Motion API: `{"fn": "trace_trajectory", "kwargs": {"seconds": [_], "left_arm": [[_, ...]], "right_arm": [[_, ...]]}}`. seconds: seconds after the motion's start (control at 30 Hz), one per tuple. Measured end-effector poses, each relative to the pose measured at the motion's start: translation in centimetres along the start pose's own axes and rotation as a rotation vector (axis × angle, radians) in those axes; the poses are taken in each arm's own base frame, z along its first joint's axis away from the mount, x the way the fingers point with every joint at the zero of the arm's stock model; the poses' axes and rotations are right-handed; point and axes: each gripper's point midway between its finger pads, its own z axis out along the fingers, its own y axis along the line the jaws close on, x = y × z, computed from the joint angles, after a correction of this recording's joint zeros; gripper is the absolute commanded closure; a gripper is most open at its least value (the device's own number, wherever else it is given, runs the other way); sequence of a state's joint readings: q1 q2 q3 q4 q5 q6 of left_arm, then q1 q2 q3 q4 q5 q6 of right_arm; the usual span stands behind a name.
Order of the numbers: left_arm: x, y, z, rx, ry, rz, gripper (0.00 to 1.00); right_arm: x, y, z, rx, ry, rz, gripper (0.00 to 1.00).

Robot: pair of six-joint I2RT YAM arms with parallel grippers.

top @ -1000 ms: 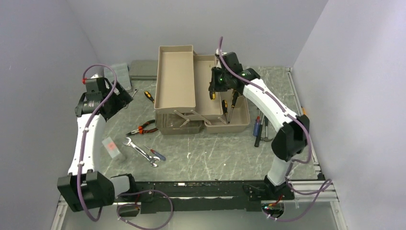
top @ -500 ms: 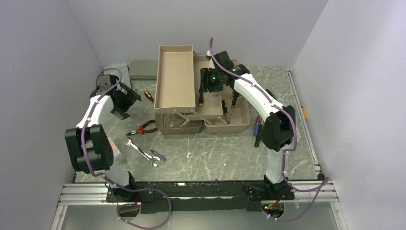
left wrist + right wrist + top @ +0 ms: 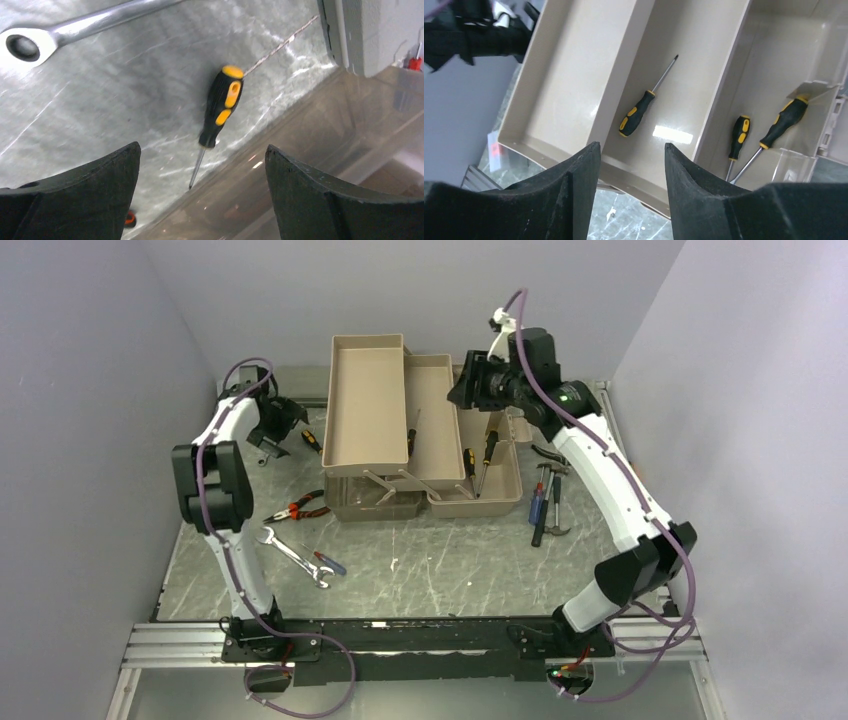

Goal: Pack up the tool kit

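The taupe toolbox stands mid-table with its trays folded out. One black-and-yellow screwdriver lies in the inner tray. Two more screwdrivers rest in the box's bottom. My right gripper hangs open and empty above the tray's near rim, seen at the box's back right from the top. My left gripper is open wide over another black-and-yellow screwdriver that lies on the table beside the box's smoky translucent panel. From above, that gripper sits left of the box.
A ring spanner lies just beyond the left gripper, by the small grey case. Orange-handled pliers and two wrenches lie front left. A hammer, pliers and screwdrivers lie right of the box.
The right gripper let go of a screwdriver, which now lies in the tray, then rose and drew back to the right. The left arm swung inward over the screwdriver by the box.
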State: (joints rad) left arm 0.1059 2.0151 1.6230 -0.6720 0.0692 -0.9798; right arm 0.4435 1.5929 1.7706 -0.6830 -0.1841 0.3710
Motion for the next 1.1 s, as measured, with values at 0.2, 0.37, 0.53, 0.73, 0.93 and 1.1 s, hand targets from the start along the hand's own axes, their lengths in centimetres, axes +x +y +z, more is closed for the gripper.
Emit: {"fn": "trace_trajectory", "kwargs": {"seconds": [0.2,0.37,0.53,0.73,0.93,1.1], "left_arm": [[-0.3,-1.2,3.1,-0.045,0.007,0.009,0.18],[-0.9,-2.1,4.2,-0.085,-0.015,0.042,0.26],[-0.7,-2.8,5.2,-0.109,-0.025,0.071,0.33],[0.2,-1.9,7.2,-0.176,-0.004,0.09,0.43],[0.5,-1.1,7.4,-0.182,0.001,0.089,0.84],[0.4,-1.4,7.1,-0.162,-0.005,0.102,0.84]], "right_arm": [[-1.5,-0.7,-1.6,0.004,-0.063,0.021,0.48],[0.1,-1.9,-0.8,0.021,-0.019,0.059,0.48],[0.5,-2.1,-0.5,0.013,-0.014,0.093,0.48],[0.5,-2.3,-0.4,0.006,-0.026,0.117,0.48],[0.5,-2.8,-1.3,0.008,-0.041,0.141,0.48],[-0.1,-2.5,-2.5,0.0,-0.071,0.138,0.49]]}}
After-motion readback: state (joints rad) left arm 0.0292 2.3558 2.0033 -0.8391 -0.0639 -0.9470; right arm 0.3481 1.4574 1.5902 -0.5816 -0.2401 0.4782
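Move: The small yellow-and-black screwdriver's handle lies about 4 cm ahead of the left hand, 1 cm to its right and 6 cm below; the small wrench's middle is some 10 cm to the left of the handle and level with it. From the left hand the grey case is some 18 cm ahead and 1 cm left, the pliers 14 cm back and 1 cm right, and the toolbox's clear lid 2 cm ahead and 17 cm right, all on the table. From the right hand the handle is roughly 14 cm ahead, 40 cm left and 30 cm below. The left hand, open at first, goes forward and down onto the screwdriver, then almost straight down (about 6 cm down and 5 cm forward in all), its fingers tipping some 10 degrees steeper and closing from either side to pinch the middle of the handle. Meanwhile the empty right hand keeps its fingers half open above the trays, bobbing up some 2 cm and down 3 before easing back up, and drifts about 3 cm to the right. ##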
